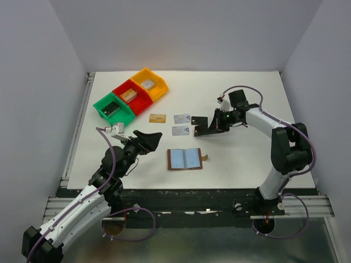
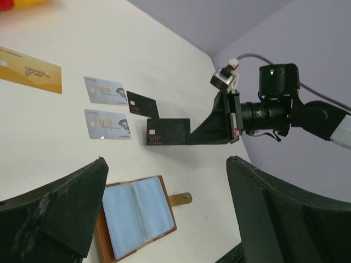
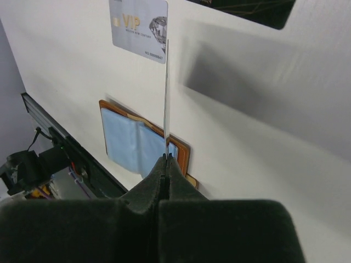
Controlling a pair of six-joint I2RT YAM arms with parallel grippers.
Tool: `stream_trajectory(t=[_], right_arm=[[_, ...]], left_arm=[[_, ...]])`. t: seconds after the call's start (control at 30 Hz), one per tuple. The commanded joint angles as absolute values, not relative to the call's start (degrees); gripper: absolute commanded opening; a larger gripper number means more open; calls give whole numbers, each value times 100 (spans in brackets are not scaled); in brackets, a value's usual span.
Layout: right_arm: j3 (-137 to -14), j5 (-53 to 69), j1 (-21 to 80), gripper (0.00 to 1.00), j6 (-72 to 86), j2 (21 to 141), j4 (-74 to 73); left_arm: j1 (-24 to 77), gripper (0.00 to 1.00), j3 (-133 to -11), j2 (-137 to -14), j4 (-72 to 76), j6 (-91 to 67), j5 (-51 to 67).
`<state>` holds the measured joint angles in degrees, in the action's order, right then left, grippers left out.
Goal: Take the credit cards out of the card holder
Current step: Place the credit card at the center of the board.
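Observation:
The brown card holder (image 1: 185, 159) lies open on the table, its light-blue inner faces up and its snap tab (image 2: 181, 199) pointing right. A gold credit card (image 1: 157, 118), two silvery ones (image 1: 181, 118) (image 1: 180, 130) and a black one (image 2: 142, 104) lie flat behind it. My right gripper (image 1: 201, 129) is shut on another black credit card (image 2: 168, 131), held on edge above the table just right of the silvery cards; the right wrist view shows that card (image 3: 166, 98) edge-on. My left gripper (image 1: 152, 139) hovers open left of the holder, with nothing between its fingers (image 2: 66, 203).
A green bin (image 1: 113, 108), a red bin (image 1: 131, 97) and a yellow bin (image 1: 149, 84) stand in a row at the back left, each with cards inside. The table's near edge and a metal rail (image 1: 181, 200) run just in front of the holder.

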<state>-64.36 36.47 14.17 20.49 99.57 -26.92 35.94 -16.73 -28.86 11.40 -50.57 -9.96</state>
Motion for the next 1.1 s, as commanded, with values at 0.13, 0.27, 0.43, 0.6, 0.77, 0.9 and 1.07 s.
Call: stream_trajectory(t=[0.13, 0.27, 0.43, 0.6, 0.77, 0.9, 1.07], right_arm=[[-7013, 4262, 1266, 0, 1837, 10669, -2962], [-7101, 4456, 1152, 0, 1837, 10880, -2980], [-7180, 4667, 1107, 0, 1854, 11135, -2979], [-7225, 4605, 1055, 0, 1828, 11311, -3094], [-7216, 4483, 967, 7, 1846, 11312, -3120], [-7207, 4395, 932, 14, 1854, 11285, -3138], [-7207, 4254, 896, 28, 1854, 11268, -3182]], left_arm=[[3551, 99, -1872, -3296, 1046, -4834, -132], [3533, 99, -1784, -3270, 1134, -4852, -176], [3533, 99, -1758, -3278, 1204, -4781, -185], [3516, 99, -1775, -3357, 1230, -4729, -150], [3507, 99, -1802, -3410, 1266, -4685, -106], [3498, 99, -1802, -3410, 1239, -4685, -97], [3498, 99, -1793, -3393, 1204, -4684, -97]])
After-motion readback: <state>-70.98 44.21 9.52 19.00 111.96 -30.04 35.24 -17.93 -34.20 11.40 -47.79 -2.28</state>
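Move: The black card, already pinched at its right end, goes down to the bare spot about 5 cm below the right hand, some 4 cm to its left and 1 cm ahead. From that spot, the other black card lies about 7 cm farther out, the lower silver card 11 cm to the left, and the open card holder 15 cm nearer and 9 cm left. From the left hand the spot is some 10 cm ahead, 21 cm right and 19 cm down. The black card is lowered left edge first beside the lower silver card: the right hand eases about 2 cm forward early on while sinking roughly 3 cm, its wrist turning some 10 degrees. Near the bottom it slows and the shut fingers part slightly around the card's right end. Meanwhile the open, empty left hand drifts a couple of centimetres right and down. ##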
